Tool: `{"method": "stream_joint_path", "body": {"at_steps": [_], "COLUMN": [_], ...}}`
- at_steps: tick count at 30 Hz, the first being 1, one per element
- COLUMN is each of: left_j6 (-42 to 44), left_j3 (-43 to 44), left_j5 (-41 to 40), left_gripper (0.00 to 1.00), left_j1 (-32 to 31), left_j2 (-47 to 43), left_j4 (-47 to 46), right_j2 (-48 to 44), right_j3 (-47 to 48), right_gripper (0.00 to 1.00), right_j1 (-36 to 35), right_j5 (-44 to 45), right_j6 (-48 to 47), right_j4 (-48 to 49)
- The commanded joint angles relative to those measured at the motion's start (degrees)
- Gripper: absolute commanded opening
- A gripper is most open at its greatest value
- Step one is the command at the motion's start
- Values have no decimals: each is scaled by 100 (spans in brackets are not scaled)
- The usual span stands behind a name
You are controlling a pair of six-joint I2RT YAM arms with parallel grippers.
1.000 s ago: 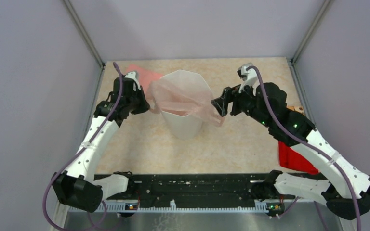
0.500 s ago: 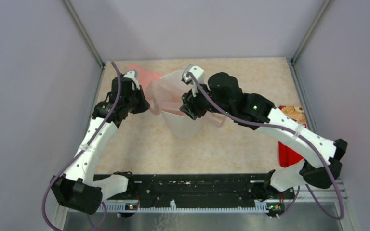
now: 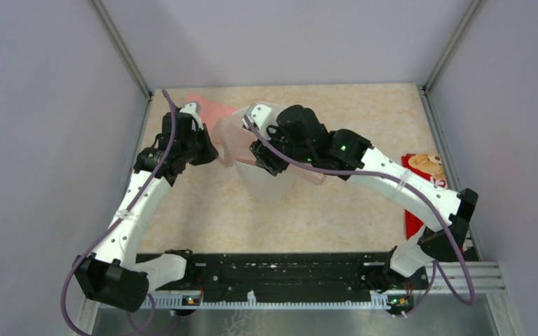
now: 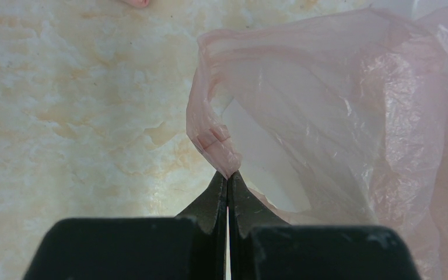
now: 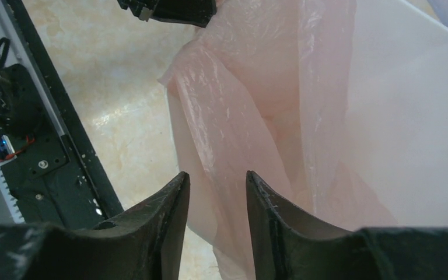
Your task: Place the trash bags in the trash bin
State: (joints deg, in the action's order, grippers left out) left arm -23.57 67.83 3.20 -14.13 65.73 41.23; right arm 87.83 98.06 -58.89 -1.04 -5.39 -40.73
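Note:
The trash bag (image 3: pixel 232 135), a thin pale pink film, drapes over the left rim of the white faceted trash bin (image 3: pixel 271 183). My left gripper (image 3: pixel 209 151) is just left of the bin. In the left wrist view this gripper (image 4: pixel 228 175) is shut on a pinched corner of the bag (image 4: pixel 326 111). My right gripper (image 3: pixel 260 158) reaches across the bin's mouth, pointing toward the near left rim. In the right wrist view it (image 5: pixel 217 178) stands open, its jaws apart with the bag's film (image 5: pixel 251 93) hanging just beyond the tips, at the bin's edge (image 5: pixel 408 116).
A salmon-pink folded cloth (image 3: pixel 207 106) lies at the back left behind the left gripper. A red packet (image 3: pixel 424 168) lies at the table's right edge, partly under the right arm. The black base rail (image 3: pixel 273 269) runs along the near edge. Grey walls close in three sides.
My right arm has swung left from the bin's right side to over the bin's mouth, and its jaws have narrowed. The left gripper has kept still, holding the bag's corner.

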Motion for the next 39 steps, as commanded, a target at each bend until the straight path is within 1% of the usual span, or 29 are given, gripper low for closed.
{"method": "stream_joint_path", "body": {"at_steps": [1,4,5,7,9,10,14,18,25,30,34,39], "left_j6": [81,81,81,77,72,64,47,21,-2,-24,-50,-30], "left_j3": [234,244,241,242,239,239,219,204,211,204,136,127], "left_j5": [75,74,70,74,68,56,1,-37,-122,-153,-267,-497], "left_gripper": [0,0,0,0,0,0,0,0,0,0,0,0], "left_j1": [-2,-2,-2,-2,-2,-2,-2,-2,-2,-2,6,7], "left_j2": [-98,-95,-91,-94,-96,-92,-87,-70,22,35,27,200], "left_j4": [-109,-106,-111,-111,-127,-125,-151,-168,-188,-211,-239,-279], "right_j2": [143,229,230,213,164,135,-93,-371,-793,-814,-787,-678], "right_j3": [292,336,344,372,424,450,431,248,-629,-1113,-1237,-1182], "right_gripper": [39,32,28,16,1,0,0,0,0,0,0,3], "right_j1": [-70,-74,-72,-67,-97,-127,-244,-372,-434,-435,-433,-438], "right_j5": [261,296,331,328,309,284,122,-393,-887,-886,-844,-591], "right_j6": [-211,-234,-230,-212,-179,-169,-62,127,404,618,685,671], "right_j4": [-36,-56,-31,17,53,61,171,256,466,623,680,568]}}
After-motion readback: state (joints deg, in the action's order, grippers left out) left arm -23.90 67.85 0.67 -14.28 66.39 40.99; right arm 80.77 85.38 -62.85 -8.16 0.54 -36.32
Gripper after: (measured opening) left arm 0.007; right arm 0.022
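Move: Just below the right fingers, which stand half open over it, the trash bag's loose near edge lies about 1 cm ahead and 2 cm down. The trash bin's middle is some 12 cm ahead, 2 cm left and 15 cm below. The left gripper, already pinching the bag's left edge, stands about 18 cm to the left, 7 cm farther out and 6 cm lower. From the left hand the near edge is roughly 6 cm back, 17 cm right and 4 cm higher. Dipping barely 2 cm down and a little forward, the right hand shuts its fingers on the bag's near edge, then draws the pinched film back towards the robot by about 7 cm, away from the bin's middle. It arcs up a few centimetres first, then sinks past its starting height, turning slightly counter-clockwise and staying shut. The left hand stays put, keeping its pinch. ##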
